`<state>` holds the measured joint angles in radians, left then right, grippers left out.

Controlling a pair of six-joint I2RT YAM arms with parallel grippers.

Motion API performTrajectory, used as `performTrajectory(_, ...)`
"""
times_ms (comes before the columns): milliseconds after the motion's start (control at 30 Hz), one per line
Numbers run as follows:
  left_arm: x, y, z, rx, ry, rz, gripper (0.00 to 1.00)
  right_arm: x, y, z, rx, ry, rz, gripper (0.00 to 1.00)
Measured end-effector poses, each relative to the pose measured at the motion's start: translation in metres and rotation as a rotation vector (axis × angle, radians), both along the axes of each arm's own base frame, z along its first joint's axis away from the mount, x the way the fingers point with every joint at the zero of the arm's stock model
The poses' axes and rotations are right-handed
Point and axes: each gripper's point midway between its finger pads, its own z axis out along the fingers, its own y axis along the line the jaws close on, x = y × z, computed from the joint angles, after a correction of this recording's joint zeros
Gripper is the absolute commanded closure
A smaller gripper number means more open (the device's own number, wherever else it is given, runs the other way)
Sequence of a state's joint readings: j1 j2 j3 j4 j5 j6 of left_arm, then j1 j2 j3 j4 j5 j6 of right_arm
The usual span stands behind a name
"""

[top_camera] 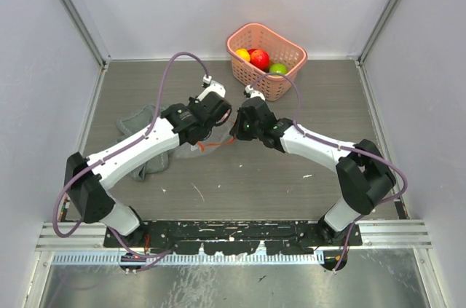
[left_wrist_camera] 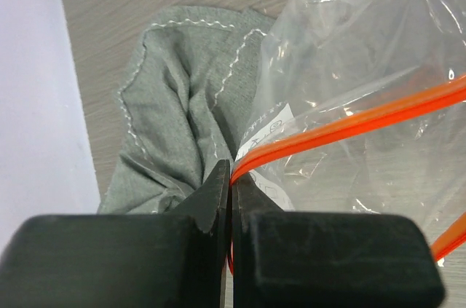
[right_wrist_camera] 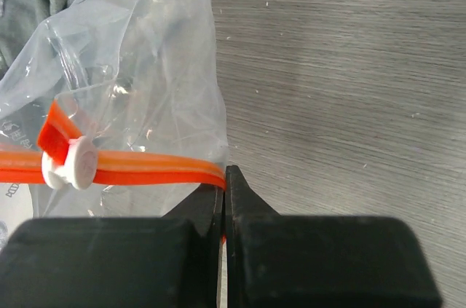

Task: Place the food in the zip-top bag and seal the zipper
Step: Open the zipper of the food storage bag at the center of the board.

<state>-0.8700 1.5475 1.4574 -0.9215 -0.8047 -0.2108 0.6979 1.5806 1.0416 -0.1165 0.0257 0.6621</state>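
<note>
The clear zip-top bag (left_wrist_camera: 364, 46) (right_wrist_camera: 145, 53) is held between my two grippers above the table's middle, partly over a grey cloth. My left gripper (left_wrist_camera: 231, 177) (top_camera: 206, 135) is shut on one end of the red-orange zipper (left_wrist_camera: 349, 122). My right gripper (right_wrist_camera: 224, 177) (top_camera: 234, 133) is shut on the zipper's (right_wrist_camera: 145, 170) other end, just right of the white slider tab (right_wrist_camera: 69, 164). In the top view only a bit of the zipper (top_camera: 216, 144) shows between the wrists. The food, a red fruit (top_camera: 260, 58), a yellow one (top_camera: 242, 54) and a green one (top_camera: 278, 69), lies in the pink basket.
The pink plastic basket (top_camera: 269, 86) stands at the back, right of centre, just beyond my right wrist. The crumpled grey cloth (top_camera: 142, 122) (left_wrist_camera: 182, 89) lies on the wood table under my left arm. Pale walls close the table's left, right and back sides.
</note>
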Motion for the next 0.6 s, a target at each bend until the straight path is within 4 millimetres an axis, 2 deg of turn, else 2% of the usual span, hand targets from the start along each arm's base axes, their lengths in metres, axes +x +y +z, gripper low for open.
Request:
performTrajectory(133,-0.002,-0.006,-0.012,-0.063,0.056,-0.059,1.00,-0.001,-0.002,-0.007,-0.034,-0.003,0.022,0.93)
performTrajectory(267,-0.007,-0.024,-0.012,-0.161,0.082,-0.128,1.00,-0.003,0.000,-0.006,-0.035,-0.011,0.062,0.82)
performTrajectory(400,-0.016,-0.026,-0.012,-0.220,0.080,-0.161,1.00,-0.008,0.006,-0.003,-0.025,-0.018,0.127,0.72)
performTrajectory(600,-0.018,-0.025,-0.013,-0.233,0.077,-0.151,1.00,-0.012,0.018,0.018,0.017,-0.053,0.214,0.52)
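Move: The zipper lip pinched by the right fingers is right at that hand, with the white slider some 4 cm to its left and about 1 cm ahead. The fruit basket stands about 20 cm farther out and 11 cm to the right. From the left hand, already pinching the zipper too, the right-held lip lies roughly 10 cm right, 1 cm ahead and 8 cm lower; the grey cloth is about 19 cm left, level with it, on the table. Right fingers open around the zipper, lifting 2 cm leftward; left, still pinching, draws about 3 cm left-back. ##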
